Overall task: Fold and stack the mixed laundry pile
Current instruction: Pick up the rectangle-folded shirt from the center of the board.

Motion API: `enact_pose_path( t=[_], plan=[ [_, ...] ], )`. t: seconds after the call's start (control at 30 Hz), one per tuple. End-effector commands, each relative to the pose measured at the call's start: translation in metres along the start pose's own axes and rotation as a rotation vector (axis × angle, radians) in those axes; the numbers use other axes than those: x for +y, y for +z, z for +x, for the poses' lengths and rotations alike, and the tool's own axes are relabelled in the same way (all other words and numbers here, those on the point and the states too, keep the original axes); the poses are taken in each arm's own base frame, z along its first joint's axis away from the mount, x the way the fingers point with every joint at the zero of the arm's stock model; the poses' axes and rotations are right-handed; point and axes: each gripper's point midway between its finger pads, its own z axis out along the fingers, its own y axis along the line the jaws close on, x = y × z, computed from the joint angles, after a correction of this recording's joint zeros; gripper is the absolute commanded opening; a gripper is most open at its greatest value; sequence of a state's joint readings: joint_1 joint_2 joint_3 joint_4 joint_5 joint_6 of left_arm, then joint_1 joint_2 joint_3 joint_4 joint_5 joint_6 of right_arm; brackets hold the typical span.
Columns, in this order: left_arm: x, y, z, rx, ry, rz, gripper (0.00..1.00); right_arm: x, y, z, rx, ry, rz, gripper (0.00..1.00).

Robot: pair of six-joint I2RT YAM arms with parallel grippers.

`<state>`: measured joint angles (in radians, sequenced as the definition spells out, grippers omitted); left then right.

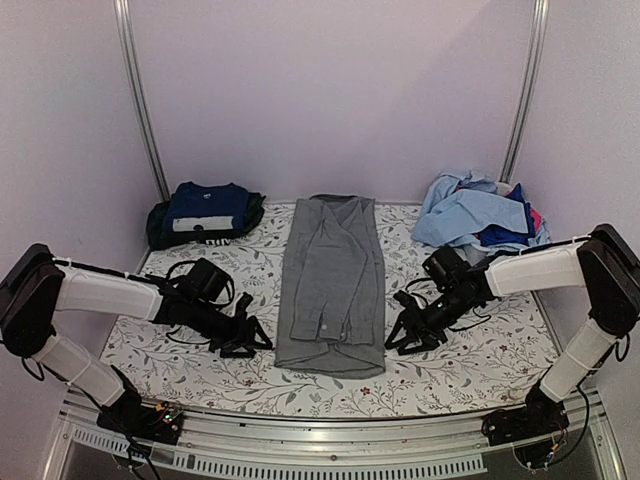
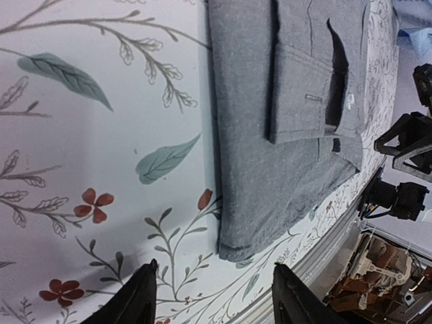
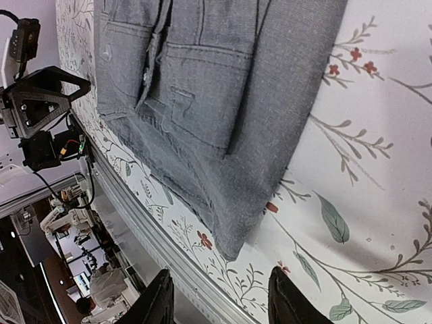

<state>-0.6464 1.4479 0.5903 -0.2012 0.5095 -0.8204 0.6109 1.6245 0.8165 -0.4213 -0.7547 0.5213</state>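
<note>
A grey collared shirt (image 1: 330, 290) lies folded into a long strip in the middle of the floral sheet, collar toward the back. My left gripper (image 1: 250, 340) is low at its near left corner, and my right gripper (image 1: 400, 335) at its near right corner. In the left wrist view the gripper (image 2: 214, 270) is open, with the shirt (image 2: 283, 135) corner just ahead of the fingers and untouched. In the right wrist view the gripper (image 3: 219, 273) is open too, with the shirt (image 3: 202, 88) corner just beyond its tips. The unfolded laundry pile (image 1: 480, 215), mostly light blue, is at the back right.
A folded navy T-shirt on a dark green piece (image 1: 205, 210) sits at the back left. The white floral sheet (image 1: 450, 360) covers the table. The metal front rail (image 1: 350, 440) runs close to the shirt's near edge. Walls and two metal uprights (image 1: 140, 100) close off the back.
</note>
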Motion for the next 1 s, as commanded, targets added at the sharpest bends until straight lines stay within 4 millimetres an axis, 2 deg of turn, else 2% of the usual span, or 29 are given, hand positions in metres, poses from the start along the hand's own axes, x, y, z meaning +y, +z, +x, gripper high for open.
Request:
enact_pose_path(
  t=[0.0, 0.33, 0.5, 0.67, 0.77, 0.9, 0.97],
  plan=[
    [-0.013, 0.012, -0.001, 0.005, -0.008, 0.068, 0.57, 0.007, 0.009, -0.004, -0.004, -0.002, -0.053, 0.46],
    [-0.015, 0.033, 0.014, 0.066, 0.021, 0.05, 0.51, -0.01, 0.044, 0.008, 0.072, 0.011, -0.005, 0.43],
    [-0.013, 0.042, 0.014, 0.081, 0.021, 0.045, 0.46, -0.013, 0.048, 0.007, 0.076, 0.009, 0.001, 0.39],
    [-0.017, 0.049, 0.017, 0.103, 0.044, 0.043, 0.34, -0.009, 0.052, 0.004, 0.084, 0.001, -0.029, 0.29],
    [-0.021, 0.048, 0.019, 0.106, 0.056, 0.046, 0.26, -0.006, 0.05, 0.005, 0.086, -0.008, -0.036, 0.17],
    [-0.028, 0.042, 0.03, 0.124, 0.086, 0.049, 0.09, 0.0, 0.042, 0.014, 0.095, -0.033, -0.045, 0.0],
    [-0.036, 0.037, 0.037, 0.131, 0.113, 0.063, 0.0, 0.006, 0.038, 0.023, 0.103, -0.059, -0.059, 0.0]
  ],
)
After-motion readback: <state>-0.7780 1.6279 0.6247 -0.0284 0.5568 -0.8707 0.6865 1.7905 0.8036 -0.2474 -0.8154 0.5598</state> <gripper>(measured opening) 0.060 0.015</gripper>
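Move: The grey shirt's near left corner lies about 5 cm to the left hand's right, 2 cm back and 2 cm below it; the near right corner is some 3 cm to the right hand's left, 2 cm back and 4 cm below it. From the left hand, the shirt's middle is about 22 cm ahead and 15 cm right, the navy folded stack 45 cm ahead and 15 cm left. The laundry basket stands roughly 45 cm ahead and 25 cm right of the right hand. The shirt's two near corners are pinched at once. The left hand slides about 5 cm rightward to its corner, sinking and drawing back some 2 cm; the right hand sinks 3 to 4 cm while easing nearly 3 cm left and slightly back. Both keep their downward, inward slant and, slowly then quickly, shut their half-open fingers on the cloth. ##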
